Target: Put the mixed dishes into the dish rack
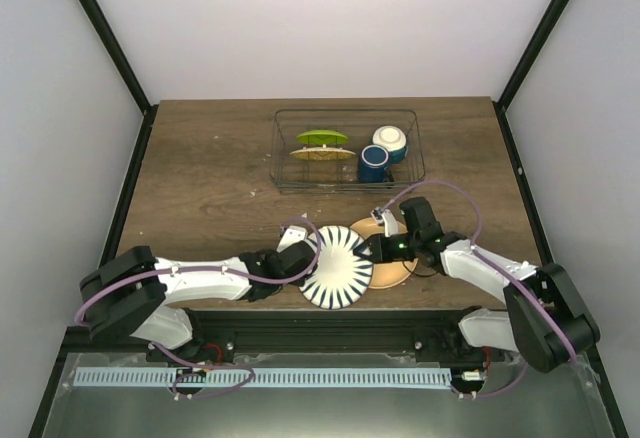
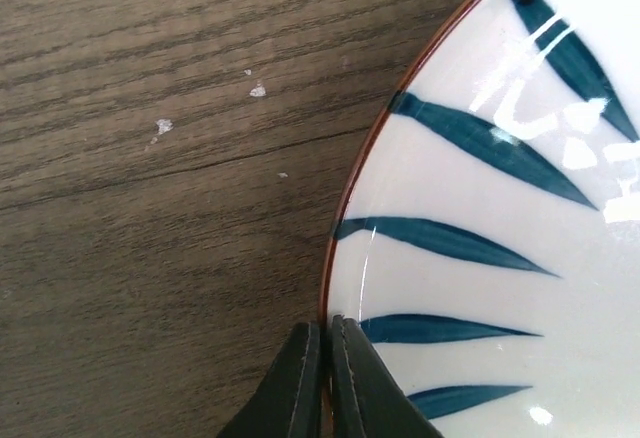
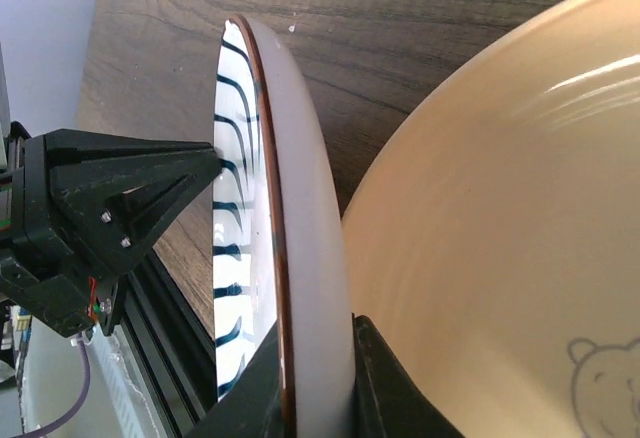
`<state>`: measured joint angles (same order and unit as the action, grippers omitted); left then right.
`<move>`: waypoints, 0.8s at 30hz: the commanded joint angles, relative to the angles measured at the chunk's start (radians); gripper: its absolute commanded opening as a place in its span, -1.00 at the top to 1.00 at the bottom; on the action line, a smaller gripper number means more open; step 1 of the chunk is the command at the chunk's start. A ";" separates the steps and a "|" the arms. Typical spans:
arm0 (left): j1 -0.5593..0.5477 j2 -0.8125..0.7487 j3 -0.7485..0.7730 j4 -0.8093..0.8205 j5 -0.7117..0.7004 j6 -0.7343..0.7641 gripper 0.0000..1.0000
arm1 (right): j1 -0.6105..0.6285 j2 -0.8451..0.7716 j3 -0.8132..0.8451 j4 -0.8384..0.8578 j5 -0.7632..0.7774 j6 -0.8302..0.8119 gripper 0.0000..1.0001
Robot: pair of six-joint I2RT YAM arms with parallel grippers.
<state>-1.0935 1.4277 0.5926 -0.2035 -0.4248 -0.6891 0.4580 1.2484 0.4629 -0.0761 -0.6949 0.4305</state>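
Observation:
The white plate with dark-blue stripes (image 1: pixel 335 266) is tilted on edge near the table's front, gripped from both sides. My left gripper (image 2: pixel 325 326) is shut on its left rim, the striped face (image 2: pixel 500 218) filling the view's right. On the opposite rim my right gripper (image 3: pixel 312 333) is shut, one finger on the striped face and one on the white underside (image 3: pixel 300 208). The dish rack (image 1: pixel 283 148) at the back holds the lime-green plate (image 1: pixel 322 139), the white bowl (image 1: pixel 390 141) and the dark blue mug (image 1: pixel 372 164).
A tan plate (image 1: pixel 395 270) with a small bear drawing (image 3: pixel 600 378) lies flat on the table under and right of the striped plate. The left gripper's black body (image 3: pixel 120 198) shows beyond the plate. The table's front edge (image 1: pixel 330 310) is close behind.

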 commanded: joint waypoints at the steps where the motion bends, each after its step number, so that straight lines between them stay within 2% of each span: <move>1: -0.006 -0.001 0.027 0.074 0.011 0.006 0.78 | 0.016 -0.019 0.039 -0.053 0.038 -0.082 0.99; 9: -0.003 -0.138 0.010 -0.030 -0.035 0.005 -0.50 | 0.015 -0.028 0.110 -0.135 0.103 -0.129 0.99; 11: 0.007 -0.184 0.012 -0.085 -0.052 -0.003 -0.89 | 0.016 -0.033 0.134 -0.158 0.122 -0.151 0.99; 12: 0.014 -0.209 0.011 -0.118 -0.056 -0.011 -0.98 | 0.016 -0.037 0.149 -0.171 0.129 -0.163 0.99; 17: 0.114 -0.312 -0.017 -0.228 -0.012 -0.040 -0.99 | 0.021 -0.071 0.258 -0.257 0.193 -0.256 0.99; 24: 0.210 -0.384 -0.068 -0.211 0.040 -0.014 -0.99 | 0.059 -0.135 0.460 -0.334 0.298 -0.427 0.99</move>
<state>-0.9089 1.0660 0.5461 -0.3965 -0.4221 -0.7116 0.4850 1.1854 0.7643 -0.4068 -0.4500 0.1349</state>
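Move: The right hand already pinches the right rim of the striped plate. The free rack slot just in front of the woven plate lies about 17 cm ahead, 8 cm left and slightly lower; the woven plate is roughly 20 cm ahead and 8 left, the blue mug 18 ahead and 3 right. The peach plate is 5 cm to its right, 1 cm nearer and 6 lower. From the left hand's shut fingertips at the opposite rim, the striped plate's middle lies some 6 cm right, 1 cm nearer and a little higher. Upward, slowly at first and then faster, the right hand carries the pinched striped plate about 7 cm, easing some 4 cm forward towards the rack while its wrist rolls roughly 20 degrees and the fingers point more steeply down. The left hand opens its fingers wide and comes off the left rim, rising first and then swinging left, away from the plate. ##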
